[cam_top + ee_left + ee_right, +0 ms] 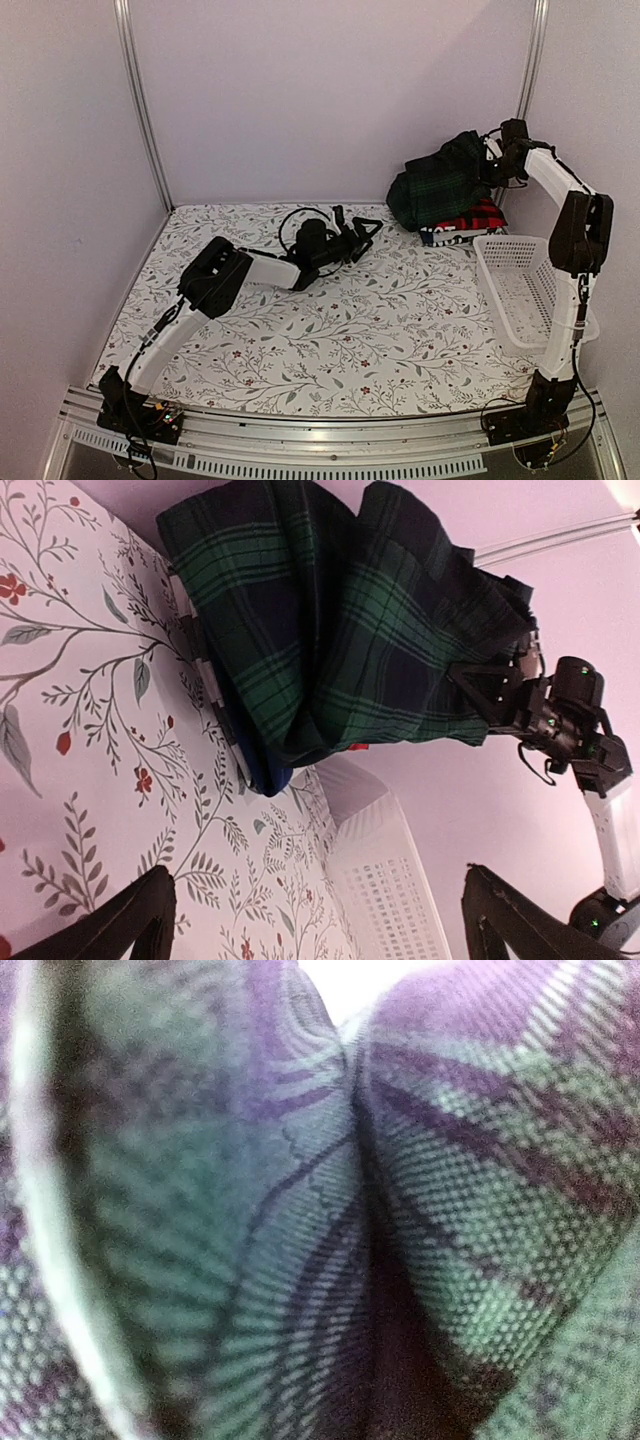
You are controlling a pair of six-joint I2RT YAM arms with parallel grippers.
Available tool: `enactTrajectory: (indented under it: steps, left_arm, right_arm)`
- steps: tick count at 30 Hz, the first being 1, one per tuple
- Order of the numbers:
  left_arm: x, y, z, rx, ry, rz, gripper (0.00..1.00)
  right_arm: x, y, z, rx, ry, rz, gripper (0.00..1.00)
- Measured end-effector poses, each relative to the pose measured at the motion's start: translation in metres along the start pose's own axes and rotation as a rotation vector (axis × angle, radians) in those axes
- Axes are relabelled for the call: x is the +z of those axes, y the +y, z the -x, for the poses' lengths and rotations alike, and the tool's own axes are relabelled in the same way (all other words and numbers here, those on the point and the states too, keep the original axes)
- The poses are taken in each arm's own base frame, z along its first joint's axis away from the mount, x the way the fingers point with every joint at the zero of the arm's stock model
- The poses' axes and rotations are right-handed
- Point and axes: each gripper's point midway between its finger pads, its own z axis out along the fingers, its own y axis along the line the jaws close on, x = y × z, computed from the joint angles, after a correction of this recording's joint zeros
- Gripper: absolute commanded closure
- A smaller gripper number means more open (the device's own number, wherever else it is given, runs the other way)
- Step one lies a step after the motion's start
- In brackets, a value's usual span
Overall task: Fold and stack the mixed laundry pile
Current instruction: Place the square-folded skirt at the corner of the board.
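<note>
The laundry pile sits at the table's back right corner. A dark green-navy plaid garment (440,185) (330,630) hangs bunched above it, pinched at its upper right edge by my right gripper (488,163) (480,680), which is shut on it. Under it lie a red-and-black checked shirt (470,218) and a navy blue fold (262,772). The right wrist view shows only plaid cloth (320,1200) pressed close; its fingers are hidden. My left gripper (357,233) (320,930) hovers open over the middle of the table, pointing at the pile, with nothing between its fingers.
A white lattice basket (520,290) (395,880) stands along the right edge, just in front of the pile. The floral table cloth (330,330) covers the table. Pale walls and metal posts close in the back and sides.
</note>
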Motion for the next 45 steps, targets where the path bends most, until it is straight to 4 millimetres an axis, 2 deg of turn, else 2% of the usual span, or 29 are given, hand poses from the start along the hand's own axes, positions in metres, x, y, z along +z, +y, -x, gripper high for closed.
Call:
enactTrajectory:
  steps: [4,8,10,16,20,23,27,31,36,39,42,43,44,45]
  left_arm:
    - [-0.003,0.0,0.0,0.0,0.006,0.007,0.0]
    - [-0.009,0.001,-0.001,0.005,0.013,0.031,0.0]
    - [-0.014,0.002,-0.002,0.007,0.016,0.049,0.0]
    - [-0.032,0.004,-0.002,0.021,0.041,0.132,0.0]
    - [-0.05,0.013,0.003,0.048,0.061,0.232,0.0]
    - [-0.07,0.021,0.01,0.069,0.072,0.316,0.0]
    - [-0.094,0.027,0.024,0.103,0.075,0.414,0.0]
    - [-0.112,0.015,0.044,0.165,0.069,0.48,0.0]
    - [-0.135,-0.031,0.081,0.245,0.029,0.474,0.0]
    - [-0.165,-0.06,0.113,0.274,-0.03,0.464,0.0]
    - [-0.196,-0.08,0.151,0.315,-0.075,0.497,0.0]
    - [-0.2,-0.087,0.157,0.338,-0.075,0.51,0.0]
    - [-0.21,-0.092,0.175,0.363,-0.092,0.547,0.0]
    - [-0.214,-0.097,0.185,0.392,-0.096,0.572,0.0]
  right_arm:
    - [0.027,-0.026,-0.028,0.061,0.083,0.03,1.0]
    - [0.039,-0.061,-0.045,0.125,0.122,0.03,0.99]
    - [0.043,-0.076,-0.05,0.155,0.132,0.03,0.86]
    - [0.062,-0.108,-0.06,0.194,0.148,0.018,0.44]
    - [0.067,-0.124,-0.065,0.219,0.157,-0.035,0.28]
    - [0.063,-0.134,-0.059,0.214,0.144,-0.089,0.24]
    - [0.054,-0.143,-0.052,0.205,0.126,-0.157,0.22]
    - [0.033,-0.144,-0.037,0.191,0.092,-0.205,0.22]
    - [-0.013,-0.127,0.0,0.157,-0.007,-0.19,0.22]
    - [-0.038,-0.11,0.019,0.134,-0.067,-0.142,0.21]
    - [-0.055,-0.092,0.027,0.122,-0.098,-0.082,0.17]
    - [-0.059,-0.087,0.028,0.121,-0.104,-0.062,0.16]
    - [-0.063,-0.082,0.03,0.118,-0.11,-0.044,0.15]
    - [-0.067,-0.077,0.03,0.118,-0.115,-0.022,0.13]
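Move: The right gripper still pinches the skirt's edge. The clothes stack at the board's far right corner, checked red cloth on top, lies roughly 2 cm ahead of this hand and some 18 cm below, about level sideways. The skirt's hanging body is centred about 8 cm to the hand's left and 8 cm below; the white basket sits about 25 cm back, 13 cm right and 18 cm below. The stack lies about 11 cm ahead, 23 cm right and 4 cm below the empty left hand. Sweep the right gripper down about 12 cm and to the right across the stack, laying out the skirt; open the fingers as it nears its lowest point to let go of the edge, then lift well clear, some 17 cm, easing back and left. Meanwhile draw the open left gripper about 26 cm left, away from the stack, dipping slightly before rising 15 cm and tipping its fingers down. ##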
